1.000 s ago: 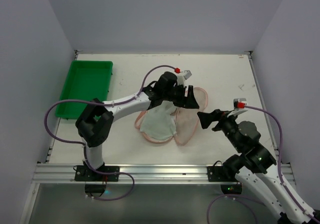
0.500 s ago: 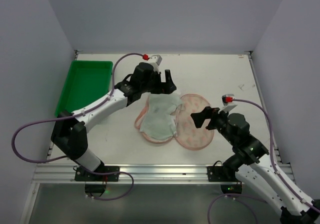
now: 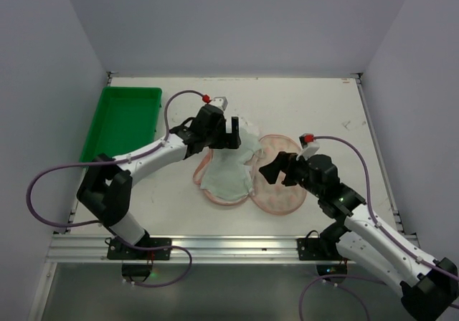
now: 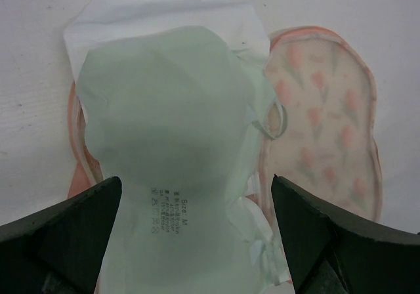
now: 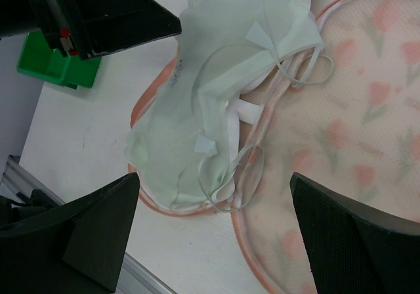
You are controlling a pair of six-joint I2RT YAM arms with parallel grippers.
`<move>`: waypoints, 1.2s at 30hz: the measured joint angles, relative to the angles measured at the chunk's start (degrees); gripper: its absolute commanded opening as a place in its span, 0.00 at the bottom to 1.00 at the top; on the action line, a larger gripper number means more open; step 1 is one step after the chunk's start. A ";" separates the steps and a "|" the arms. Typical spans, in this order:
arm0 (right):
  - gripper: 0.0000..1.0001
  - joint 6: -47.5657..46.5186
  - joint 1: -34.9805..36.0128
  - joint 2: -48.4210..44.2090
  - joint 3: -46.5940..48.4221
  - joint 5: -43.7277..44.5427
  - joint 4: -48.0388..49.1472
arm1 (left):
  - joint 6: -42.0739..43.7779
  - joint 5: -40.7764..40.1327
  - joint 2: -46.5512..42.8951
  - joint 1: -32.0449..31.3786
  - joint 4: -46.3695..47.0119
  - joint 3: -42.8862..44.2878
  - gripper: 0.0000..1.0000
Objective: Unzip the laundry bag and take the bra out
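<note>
The laundry bag (image 3: 281, 186) lies unzipped and spread open in two cream tulip-print halves with pink edging. It also shows in the left wrist view (image 4: 325, 117) and the right wrist view (image 5: 367, 123). The pale mint-green bra (image 3: 229, 169) lies on the bag's left half, its thin straps spilling onto the right half. It fills the left wrist view (image 4: 170, 130) and shows in the right wrist view (image 5: 216, 90). My left gripper (image 3: 234, 130) (image 4: 197, 241) is open and empty above the bra's far end. My right gripper (image 3: 277, 169) (image 5: 213, 241) is open and empty above the bag's middle seam.
A green plastic tray (image 3: 122, 124) stands at the far left of the white table, and a corner of it shows in the right wrist view (image 5: 52, 64). The aluminium rail (image 3: 229, 246) runs along the near edge. Walls close in the back and sides.
The left gripper swung left off the bag's right half, then settled over the bra. The right half now lies flat. The right gripper moved left over the bag.
</note>
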 measured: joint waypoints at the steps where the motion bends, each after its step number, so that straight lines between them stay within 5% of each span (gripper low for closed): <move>1: 0.99 0.20 0.00 0.24 -0.28 -0.46 0.44 | 0.02 -0.55 0.33 -0.11 0.02 0.02 1.00; 21: 0.99 1.03 0.00 1.60 -3.23 -2.10 4.57 | 0.04 -15.15 15.08 -7.93 -6.58 9.73 0.94; 24: 0.99 1.03 0.00 1.60 -3.56 -2.21 4.79 | 0.09 -17.07 16.85 -8.33 -8.04 10.95 0.82; 28: 0.99 1.03 0.00 1.60 -3.98 -2.29 5.27 | 0.00 -18.51 17.14 -8.52 -9.38 11.08 0.53; 36: 0.99 1.03 0.00 1.57 -4.24 -2.29 5.64 | 0.09 -18.40 16.09 -8.55 -10.14 11.04 0.38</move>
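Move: The bra lies spread on the opened laundry bag almost right under the left hand, its middle about 2 cm ahead, level with it sideways, and about 10 cm below. From that hand, the bag's floral mesh flap is centred some 14 cm to the right and 3 cm back, and the green bin about 32 cm left and 11 cm ahead, 8 cm lower. From the right hand, the bra's middle is about 13 cm ahead, 11 cm left and 14 cm below. The left hand sinks about 7 cm onto the middle of the bra with its fingers wide open, drifting slightly right and tilting some 20 degrees (its left side rising) so that the fingers point more steeply down. Near the bottom it closes to less than half open, pinches the green cup fabric between its fingertips and just begins to rise, while the empty right hand, still wide open above the mesh flap, settles about 2 cm lower. ##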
